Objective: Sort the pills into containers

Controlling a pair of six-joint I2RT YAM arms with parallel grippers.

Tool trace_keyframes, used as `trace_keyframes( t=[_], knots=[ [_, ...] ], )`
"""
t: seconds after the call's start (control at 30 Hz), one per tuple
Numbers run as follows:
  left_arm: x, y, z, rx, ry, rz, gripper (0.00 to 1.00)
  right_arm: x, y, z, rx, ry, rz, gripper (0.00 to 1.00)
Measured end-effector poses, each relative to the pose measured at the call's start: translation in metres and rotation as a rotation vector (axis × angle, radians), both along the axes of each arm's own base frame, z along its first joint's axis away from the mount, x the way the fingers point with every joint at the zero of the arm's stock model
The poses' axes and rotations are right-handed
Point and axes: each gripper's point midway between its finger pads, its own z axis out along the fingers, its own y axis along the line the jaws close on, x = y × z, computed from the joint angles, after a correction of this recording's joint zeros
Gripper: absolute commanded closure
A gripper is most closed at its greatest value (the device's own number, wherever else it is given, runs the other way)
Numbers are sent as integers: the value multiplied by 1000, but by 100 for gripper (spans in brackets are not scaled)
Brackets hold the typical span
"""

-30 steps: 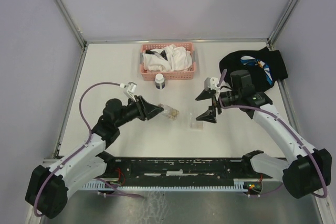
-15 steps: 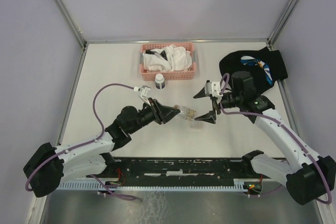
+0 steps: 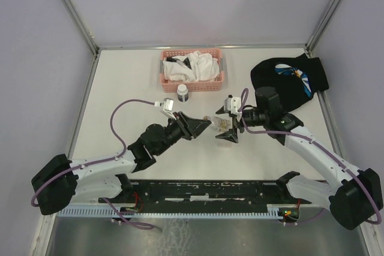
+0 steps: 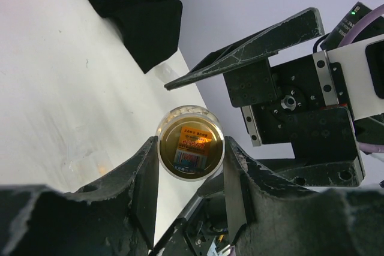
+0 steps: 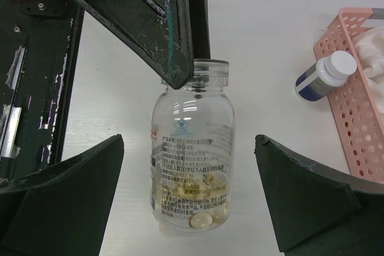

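Note:
A clear pill bottle [image 3: 221, 124] with yellow pills [image 5: 201, 220] at its base end hangs over the table's middle. My left gripper [image 3: 207, 123] is shut on its cap end. In the left wrist view the bottle [image 4: 191, 151] sits end-on between the pads [image 4: 231, 166]. My right gripper [image 5: 189, 142] is open, with one finger on each side of the bottle [image 5: 192, 166] and neither touching it. The left fingers [image 5: 174, 40] reach in from below in that view. A faint clear flat shape [image 4: 90, 163] on the table may be the container. In the top view it is partly hidden under the right gripper [image 3: 227, 123].
A pink basket [image 3: 167, 80] with white cloths stands at the back, also seen in the right wrist view [image 5: 354, 106]. A small dark bottle with a white cap [image 3: 182, 93] stands just in front of it. A black cloth [image 3: 288, 79] lies at the back right.
The left arm has carried the bottle to the right. The right gripper has swung left and now straddles the bottle, still open.

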Motion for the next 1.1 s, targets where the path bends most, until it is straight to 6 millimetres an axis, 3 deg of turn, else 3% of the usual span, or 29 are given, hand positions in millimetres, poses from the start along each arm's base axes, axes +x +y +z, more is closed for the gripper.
trace_keyframes(
  t=[0.47, 0.77, 0.93, 0.97, 1.1],
  knots=[
    [-1, -8, 11, -71, 22, -5, 97, 4, 9, -5, -12, 17, -25, 25],
    [-1, -8, 11, -72, 21, -4, 97, 4, 9, -6, -12, 29, -33, 34],
    [-1, -8, 11, -72, 21, -5, 96, 3, 9, -5, -9, 41, -32, 54],
    [-1, -8, 11, -72, 21, -6, 94, 3, 9, -5, -8, 45, -32, 59],
    [-1, -8, 13, -75, 19, -6, 50, 3, 9, -4, -9, 49, -33, 77]
  ],
)
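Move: The left hand already holds the clear pill bottle by its capped end. The bottle's middle lies about 5 cm right of that hand, 1 cm back and 2 cm below it, its base pointing at the right hand. From the right hand it is some 2 cm to the left and 1 cm down, between the wide-open fingers. The white bottle stands roughly 13 cm ahead of the right hand, 16 cm left and 14 cm below; the clear box is 6 cm back, 1 cm right and 16 cm down. Pinches the bottle's body from both sides with the right fingers, which start wide open and close by roughly two fifths after that hand has eased about 1 cm left, further over the base end. The left hand keeps its grip on the capped end and lifts about 1 cm, edging slightly right towards the right hand, then all but stays put. ##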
